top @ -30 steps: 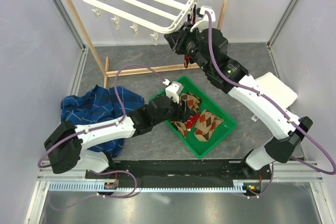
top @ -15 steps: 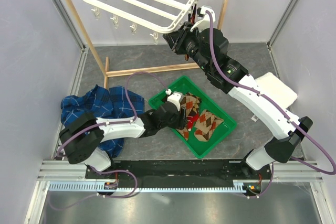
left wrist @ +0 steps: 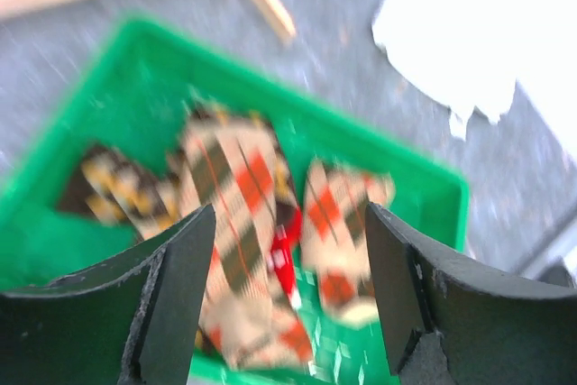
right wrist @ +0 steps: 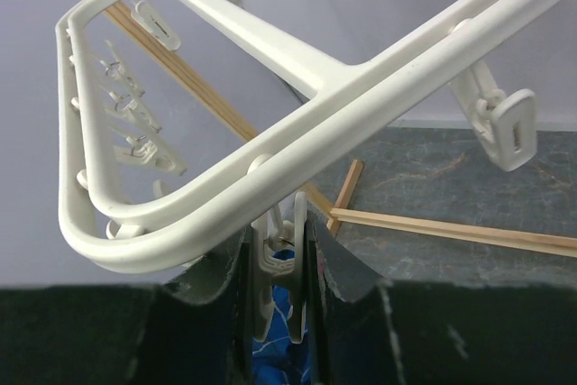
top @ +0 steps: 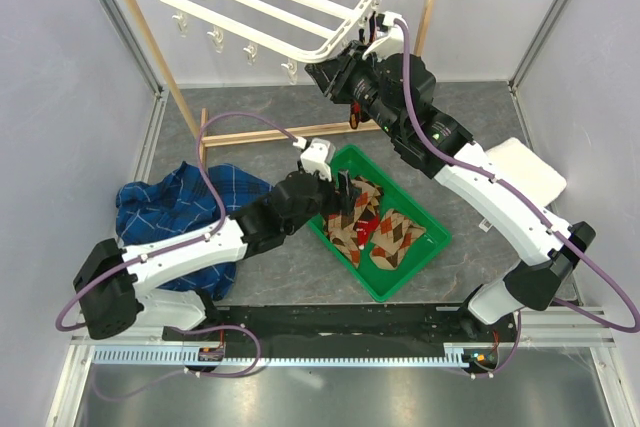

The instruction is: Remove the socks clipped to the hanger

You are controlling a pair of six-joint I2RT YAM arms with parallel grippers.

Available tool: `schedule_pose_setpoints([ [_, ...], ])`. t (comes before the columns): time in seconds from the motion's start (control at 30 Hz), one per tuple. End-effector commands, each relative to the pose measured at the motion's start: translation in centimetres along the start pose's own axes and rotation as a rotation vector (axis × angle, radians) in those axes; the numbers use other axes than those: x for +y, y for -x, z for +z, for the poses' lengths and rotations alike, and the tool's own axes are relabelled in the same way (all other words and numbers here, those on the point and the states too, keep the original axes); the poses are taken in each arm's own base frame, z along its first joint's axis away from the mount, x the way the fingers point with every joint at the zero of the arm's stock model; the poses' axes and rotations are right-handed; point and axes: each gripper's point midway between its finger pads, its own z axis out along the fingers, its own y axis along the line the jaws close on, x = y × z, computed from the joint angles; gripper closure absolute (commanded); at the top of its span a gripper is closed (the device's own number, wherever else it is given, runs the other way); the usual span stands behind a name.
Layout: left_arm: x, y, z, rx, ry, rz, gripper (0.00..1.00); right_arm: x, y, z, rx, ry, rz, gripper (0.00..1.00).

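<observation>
The white hanger [top: 270,2] hangs tilted from the wooden rack at the back, and I see no sock on its clips. My right gripper [top: 335,72] reaches up to the hanger's near edge. In the right wrist view it [right wrist: 279,277] is shut on a small white clip [right wrist: 270,259] under the frame bar [right wrist: 297,142]. The socks [top: 380,232], tan argyle with some red, lie in the green tray [top: 400,272]. My left gripper [top: 345,202] hovers above them. Blurred socks [left wrist: 243,196] show between the wide open, empty left gripper [left wrist: 288,286].
A blue plaid cloth [top: 180,207] lies crumpled at the left beside the left arm. The wooden rack's foot bars [top: 270,132] lie on the grey table behind the tray. A white folded cloth [top: 530,167] sits at the right, partly under the right arm.
My left arm dipped toward the tray, then rose and shifted back, and its jaws opened wider. The socks stay in the tray. The right gripper has held its place at the clip.
</observation>
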Motion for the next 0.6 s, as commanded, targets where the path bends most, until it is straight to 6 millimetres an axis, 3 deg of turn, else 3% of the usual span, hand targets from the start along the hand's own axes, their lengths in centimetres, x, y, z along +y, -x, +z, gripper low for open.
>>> schedule_pose_setpoints([
  [0.0,2.0,5.4,1.2,-0.192,0.127,0.077,0.26,2.6,2.3,-0.2,-0.056,0.087,0.071,0.96],
  [0.23,4.2,10.0,5.5,-0.32,0.262,0.132,0.26,3.2,2.0,-0.1,-0.039,0.115,0.092,0.96],
  [0.33,3.7,12.5,6.9,-0.417,0.193,0.124,0.26,3.4,2.0,-0.1,-0.035,0.122,0.105,0.96],
  [0.4,3.6,12.2,7.8,-0.455,0.127,0.146,0.25,3.6,1.8,-0.1,-0.033,0.141,0.13,0.96],
  [0.47,4.1,14.0,8.0,-0.546,0.108,0.124,0.24,3.7,1.6,-0.2,-0.035,0.148,0.145,0.96],
  [0.57,4.5,14.6,9.9,-0.551,0.075,0.117,0.22,3.7,1.8,-0.3,-0.047,0.154,0.156,0.95],
])
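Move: The black-and-red argyle sock still hanging from the hanger has its middle about 24 cm ahead of the left hand, 5 cm to its right and some 8 cm higher. The green tray is about 20 cm below, centred 2 cm ahead and 7 cm right; the sock pile in it lies 4 cm ahead, 3 cm right. From the right hand, which already grips a clip at the hanger's near corner, that hanging sock is 8 cm ahead, 9 cm right and 15 cm below. Bring the open left gripper away from the tray and forward towards the hanging sock, about 14 cm, rising some 4 cm, mostly early and late in the reach. Meanwhile tip the fingers up by some 20 degrees and swing them counter-clockwise; touch nothing yet. With the right gripper keep the clip pinched and ease the hanger slightly left, up and back. ##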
